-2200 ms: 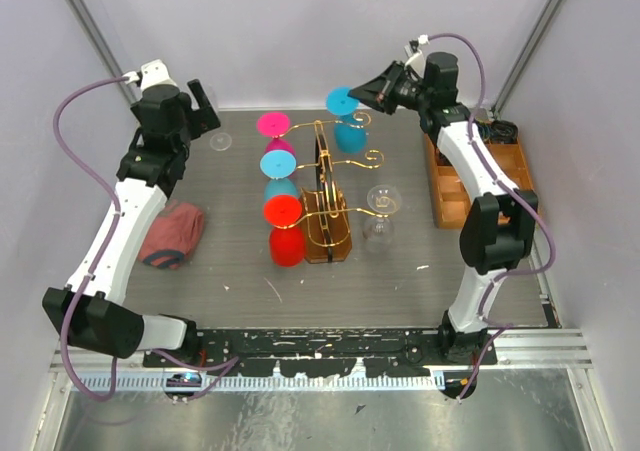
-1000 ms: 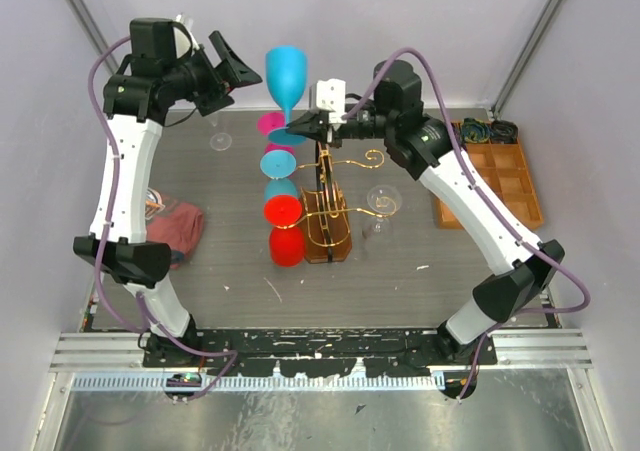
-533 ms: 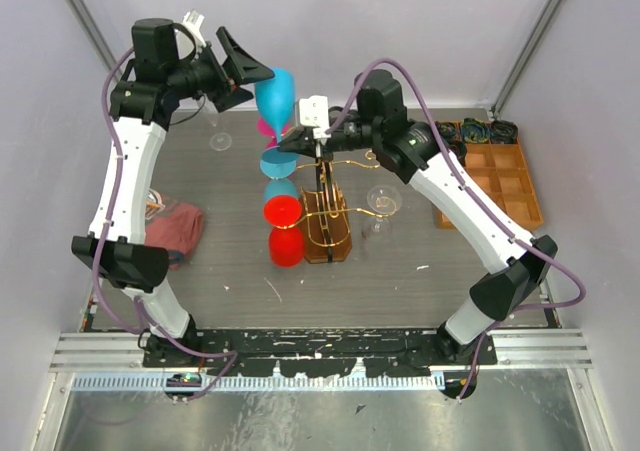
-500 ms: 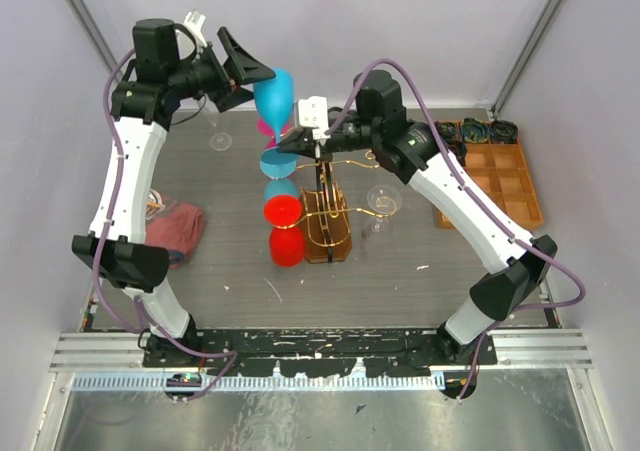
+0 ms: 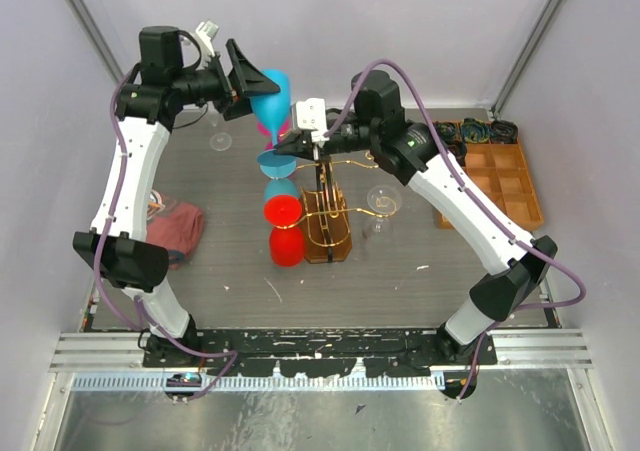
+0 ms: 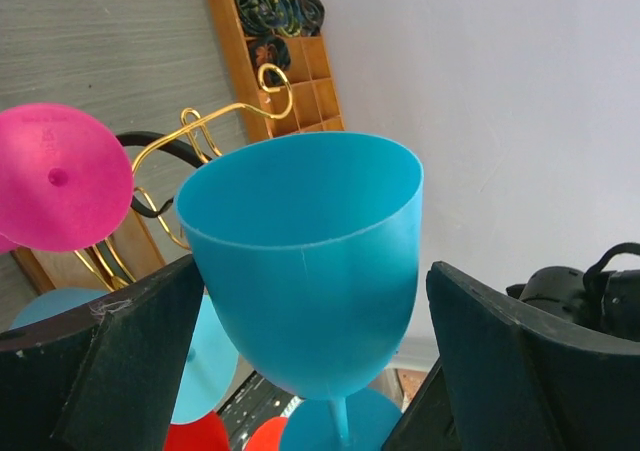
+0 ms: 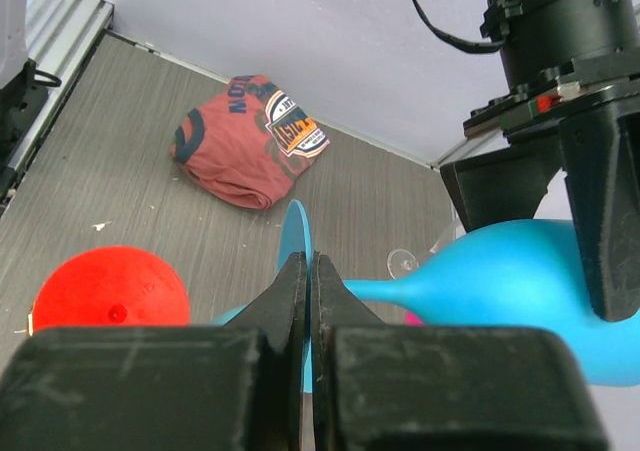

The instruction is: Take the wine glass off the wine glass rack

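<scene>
A blue wine glass (image 5: 271, 95) hangs in the air above the back of the table, tipped over with its bowl toward the back. My right gripper (image 5: 284, 146) is shut on the edge of its flat foot (image 7: 297, 229); its tips show in the right wrist view (image 7: 308, 267). The left gripper (image 5: 262, 83) is open, one finger (image 6: 130, 361) on each side of the blue bowl (image 6: 310, 261), with gaps both sides. The gold wire wine glass rack (image 5: 330, 206) stands mid-table, holding pink (image 5: 266, 125), cyan (image 5: 277, 162), red (image 5: 284, 212) and clear (image 5: 380, 204) glasses.
A folded red cloth (image 5: 172, 233) lies at the left. A small clear glass (image 5: 220, 141) stands at the back left. An orange-brown wooden tray (image 5: 492, 176) with compartments sits at the right. Grey walls close in the back and sides.
The right gripper has turned the blue glass from upside down to bowl toward the back. The left gripper has moved right, so its open fingers now flank the bowl.
</scene>
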Tool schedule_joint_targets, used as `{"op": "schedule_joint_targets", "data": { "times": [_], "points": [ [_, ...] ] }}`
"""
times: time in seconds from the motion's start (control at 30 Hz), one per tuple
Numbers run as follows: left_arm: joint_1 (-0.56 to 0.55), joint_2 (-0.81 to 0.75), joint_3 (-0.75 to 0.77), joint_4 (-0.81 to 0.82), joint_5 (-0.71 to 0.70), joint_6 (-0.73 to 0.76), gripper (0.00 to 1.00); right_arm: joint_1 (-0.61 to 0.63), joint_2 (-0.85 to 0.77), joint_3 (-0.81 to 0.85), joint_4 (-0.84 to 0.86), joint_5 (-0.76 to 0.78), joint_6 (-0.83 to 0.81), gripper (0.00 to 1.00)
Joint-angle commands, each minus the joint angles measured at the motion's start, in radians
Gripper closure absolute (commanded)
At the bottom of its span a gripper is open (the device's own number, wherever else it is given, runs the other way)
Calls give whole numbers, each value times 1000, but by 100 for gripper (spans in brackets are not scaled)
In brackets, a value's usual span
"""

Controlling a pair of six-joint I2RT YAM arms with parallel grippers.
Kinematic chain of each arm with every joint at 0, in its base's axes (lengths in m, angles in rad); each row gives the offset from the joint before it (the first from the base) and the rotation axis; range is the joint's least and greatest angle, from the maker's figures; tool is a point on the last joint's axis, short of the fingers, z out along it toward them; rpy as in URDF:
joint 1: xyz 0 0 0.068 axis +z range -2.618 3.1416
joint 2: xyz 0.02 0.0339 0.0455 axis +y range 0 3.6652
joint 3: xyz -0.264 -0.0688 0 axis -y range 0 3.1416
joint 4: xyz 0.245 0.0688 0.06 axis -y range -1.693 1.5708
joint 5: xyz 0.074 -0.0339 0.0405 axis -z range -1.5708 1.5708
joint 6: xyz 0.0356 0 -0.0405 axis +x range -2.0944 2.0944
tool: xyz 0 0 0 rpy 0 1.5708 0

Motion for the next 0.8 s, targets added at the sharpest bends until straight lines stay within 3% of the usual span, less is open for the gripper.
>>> {"op": "schedule_joint_targets", "data": {
  "times": [0.0,0.33,0.4,0.53,0.63,0.67,0.77],
  "points": [
    [-1,-2,-1,-38,109,81,2,21,-18,52,25,-41,-6,99],
    [0,4,-1,-63,98,97,2,29,-14,51,18,-40,-1,99],
    [1,0,-7,-58,115,95,9,29,-16,45,19,-36,5,99],
    [4,-8,-17,-5,154,92,37,28,-17,28,51,-18,55,99],
    [14,-12,-24,-8,160,102,40,29,-24,11,73,-3,74,99],
    [21,-13,-28,-16,157,110,38,29,-28,5,86,8,89,89],
    [70,-28,-41,-42,141,145,35,29,-48,-23,134,69,147,36]
  ]
}}
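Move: The blue wine glass's bowl is almost between the left hand's open fingers, some 2 cm to its right, 1 cm ahead and 1 cm lower. The right hand holds the stem end, with that bowl about 11 cm ahead, 2 cm left and level. Roughly 12 cm below the right hand, both 1 cm left of it, are the racked light-blue glass, 1 cm ahead, and the red glass, 8 cm back. The left fingers close from wide open to about three quarters and squeeze the blue bowl from both sides, after the left hand has eased back a little over 1 cm. The right hand, still pinching the stem beside the foot, draws back about 1 cm and slightly left, waits through the squeeze, then opens about a third and lets go of the stem. ##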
